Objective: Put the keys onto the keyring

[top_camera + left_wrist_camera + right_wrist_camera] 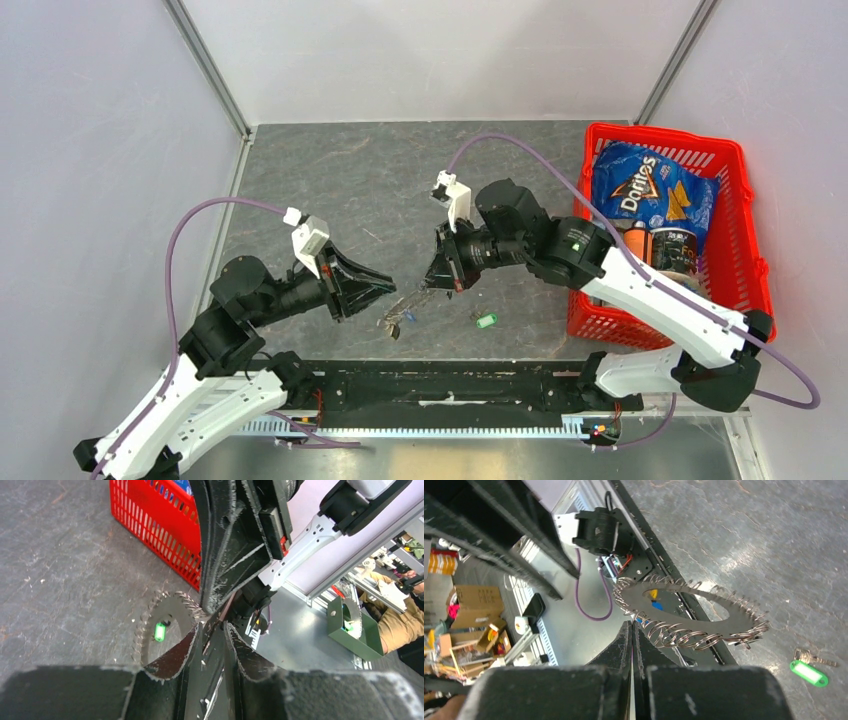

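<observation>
The keyring (pixel 744 619), a flat grey disc fringed with wire loops, hangs tilted above the table. My right gripper (pixel 632 625) is shut on its edge. In the top view the keyring (pixel 405 307) sits between the right gripper (pixel 432 285) and the left gripper (pixel 392 285). The left gripper (pixel 214 629) has its jaws a little apart, tips close to the right fingers. A dark glossy slab fills the gap and is the inner face of the gripper's own finger. The green key (pixel 486 321) lies on the table, and shows through the keyring (pixel 145 630) hole as a green key (pixel 159 631).
A red basket (pixel 600 320) stands at the right with a Doritos bag (pixel 645 190) and cans inside. Its corner (pixel 150 520) is well to the right of the grippers. The black base rail runs along the near edge.
</observation>
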Robot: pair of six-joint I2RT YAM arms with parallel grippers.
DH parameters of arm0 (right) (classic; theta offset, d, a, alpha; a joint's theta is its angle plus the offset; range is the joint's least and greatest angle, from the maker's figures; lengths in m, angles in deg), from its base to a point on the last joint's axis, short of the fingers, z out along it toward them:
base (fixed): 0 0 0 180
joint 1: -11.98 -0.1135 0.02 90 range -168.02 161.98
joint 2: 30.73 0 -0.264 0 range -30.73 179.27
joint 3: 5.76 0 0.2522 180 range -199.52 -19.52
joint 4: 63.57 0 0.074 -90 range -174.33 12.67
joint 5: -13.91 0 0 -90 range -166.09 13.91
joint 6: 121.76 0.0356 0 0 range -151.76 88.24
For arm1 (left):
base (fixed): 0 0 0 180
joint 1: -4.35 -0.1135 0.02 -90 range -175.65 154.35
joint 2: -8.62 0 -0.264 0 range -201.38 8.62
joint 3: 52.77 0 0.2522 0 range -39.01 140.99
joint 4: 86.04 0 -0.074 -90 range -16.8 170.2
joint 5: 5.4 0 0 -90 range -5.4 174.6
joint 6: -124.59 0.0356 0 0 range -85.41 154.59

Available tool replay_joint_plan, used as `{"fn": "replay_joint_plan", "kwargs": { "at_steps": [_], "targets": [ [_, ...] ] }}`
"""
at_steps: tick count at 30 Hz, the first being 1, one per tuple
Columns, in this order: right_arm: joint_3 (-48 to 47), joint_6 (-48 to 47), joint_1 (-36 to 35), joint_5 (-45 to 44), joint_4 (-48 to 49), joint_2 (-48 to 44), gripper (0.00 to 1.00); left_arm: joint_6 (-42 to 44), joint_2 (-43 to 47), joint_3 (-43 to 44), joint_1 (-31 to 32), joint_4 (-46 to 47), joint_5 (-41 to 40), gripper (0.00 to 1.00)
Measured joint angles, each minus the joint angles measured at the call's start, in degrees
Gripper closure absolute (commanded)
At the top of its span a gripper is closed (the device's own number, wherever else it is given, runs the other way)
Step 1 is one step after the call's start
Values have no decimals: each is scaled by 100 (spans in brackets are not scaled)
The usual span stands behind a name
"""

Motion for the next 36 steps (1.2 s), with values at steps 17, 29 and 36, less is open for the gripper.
{"fn": "replay_joint_plan", "kwargs": {
  "at_steps": [17,29,36],
  "targets": [
    [-951,-2181,-525,422,-787,-50,100,-195,-186,2,-7,662,472,72],
    [-988,-2546,-855,-70,-796,-50,100,-511,-190,-26,-9,1174,815,72],
    [-1198,-2535,-855,-149,-656,-72,100,-658,-184,-181,-9,1375,1047,72]
  ]
}}
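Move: The keyring is held in the right hand's shut fingers. Its middle lies about 5 cm to the right of the left fingertips and 5 cm below them, about level in reach; its black fob hangs some 5 cm back and 11 cm below them. From the right hand, the left fingertips it is brought to are about 7 cm left, 2 cm back and 2 cm higher. The green-tagged key lies on the table some 11 cm to the right hand's right, 30 cm below and level in reach. The right hand keeps its shut grip on the keyring and rises about 6 cm in two stages, first drawing back some 4 cm and then easing slightly forward, while its wrist rolls and swings some 30 degrees, counter-clockwise in part, to present the ring to the left fingers. The left hand, empty with its fingers still parted, also lifts about 3 cm, drawing back a little and edging right towards the ring as it turns some 10 degrees clockwise; its tips end close to the ring's coiled rim, and no grip on it is made. ##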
